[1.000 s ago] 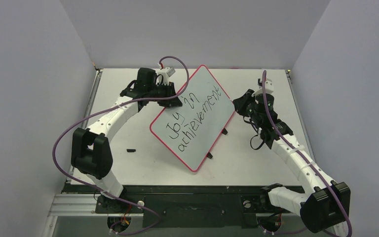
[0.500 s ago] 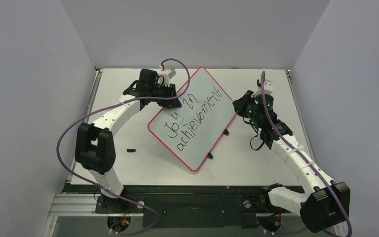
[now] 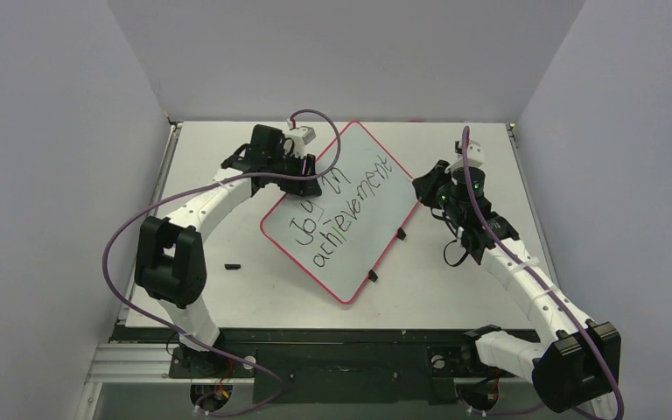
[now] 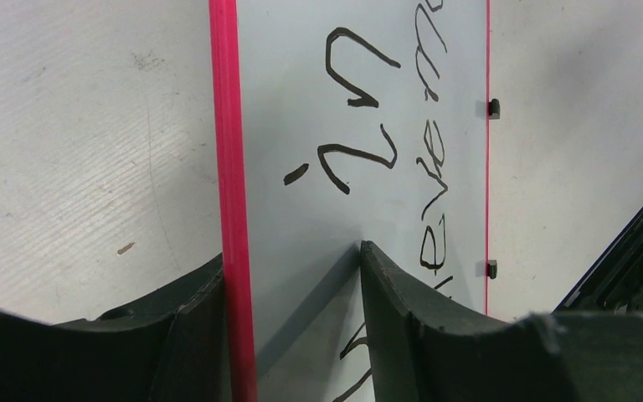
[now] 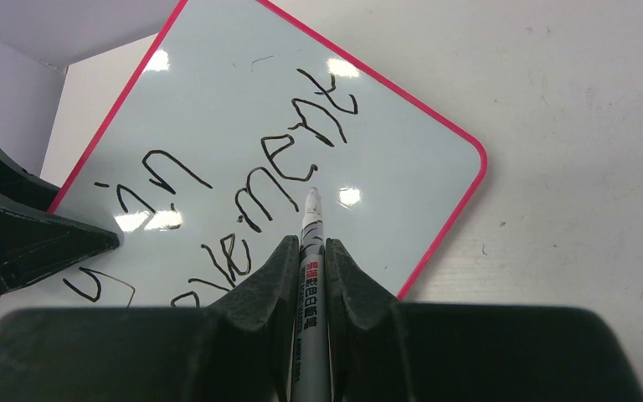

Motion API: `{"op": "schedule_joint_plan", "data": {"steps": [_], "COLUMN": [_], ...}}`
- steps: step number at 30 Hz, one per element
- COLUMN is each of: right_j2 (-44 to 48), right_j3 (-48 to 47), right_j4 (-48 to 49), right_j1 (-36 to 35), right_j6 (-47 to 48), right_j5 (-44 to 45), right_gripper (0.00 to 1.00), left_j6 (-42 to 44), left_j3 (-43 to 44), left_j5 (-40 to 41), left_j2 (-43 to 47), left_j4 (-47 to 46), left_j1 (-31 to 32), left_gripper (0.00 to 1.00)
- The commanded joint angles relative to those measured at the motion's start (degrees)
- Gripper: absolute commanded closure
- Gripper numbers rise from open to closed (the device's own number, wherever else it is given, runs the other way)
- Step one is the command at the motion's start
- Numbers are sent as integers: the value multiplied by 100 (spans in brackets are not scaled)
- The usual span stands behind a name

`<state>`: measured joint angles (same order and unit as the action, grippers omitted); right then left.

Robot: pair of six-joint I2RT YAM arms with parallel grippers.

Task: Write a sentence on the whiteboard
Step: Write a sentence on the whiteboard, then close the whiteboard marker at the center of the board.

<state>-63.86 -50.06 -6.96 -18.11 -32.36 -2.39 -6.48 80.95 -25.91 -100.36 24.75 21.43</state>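
Observation:
The whiteboard (image 3: 350,232) lies at an angle in the middle of the table, pale with a thin red rim. On it the sentence (image 3: 343,210) reads "Joy in achievement" in black, in two lines. My left gripper (image 3: 309,178) is at the board's upper left edge. In the left wrist view the left gripper (image 4: 291,254) stands open astride the red rim (image 4: 228,151), one finger outside the rim and the other over the board's face. My right gripper (image 5: 310,243) is shut on a white marker (image 5: 311,213), whose tip points at the word "achievement" (image 5: 289,167).
A small black piece (image 3: 233,265) lies on the table left of the board. Two black clips (image 3: 400,234) stick out from the board's lower right edge. Grey walls close in the table on three sides.
My left gripper's jaws have spread apart on the board's edge, and the board has shifted slightly left and down. The right arm and the marker have hardly moved.

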Motion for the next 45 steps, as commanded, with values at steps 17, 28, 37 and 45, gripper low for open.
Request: {"op": "schedule_joint_plan", "data": {"steps": [17,28,37,45], "right_j2": [-2,70,186,233], "right_j3": [-76,-228,-271,-285], "right_j4": [128,41,24,-22], "right_j1": [-40,-101,-316,-483], "right_j6": [89,117,117,148], "right_j5": [-75,-107,42,150], "right_gripper": [100,100,100,100], "left_j6": [-255,-1538,-2469,-4129], "left_j3": [519,-437,-2259,-2251], "left_j5": [549,2968,3992,4603], "left_j2": [645,2440,4413,4399], "left_j4": [192,804,512,2136], "left_j1": [-318,-853,-1719,-2000], "left_gripper": [45,36,34,35]}}
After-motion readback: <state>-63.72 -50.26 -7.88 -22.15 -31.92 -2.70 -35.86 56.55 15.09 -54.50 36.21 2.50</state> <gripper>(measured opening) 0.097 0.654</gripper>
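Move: My left hand's loosened fingers straddle the raised far-left edge of the whiteboard, whose middle lies about 7 cm back, 11 cm to its right and 5 cm lower. The word "in" is some 9 cm to its right and 2 cm ahead; the black cap on the table is roughly 20 cm back, 22 cm left and 14 cm below. From my right hand, the whiteboard's middle is about 19 cm left, 3 cm back and 12 cm lower. I open my left fingers wider and ease them forward and up so they come free of the board's edge, then sweep the hand quickly some 25 cm left, rising and then sinking a little as it draws back about 10 cm and turns nearly 70 degrees counter-clockwise. Late on, my right hand, still gripping the marker, drifts a couple of centimetres left towards the board's middle. ##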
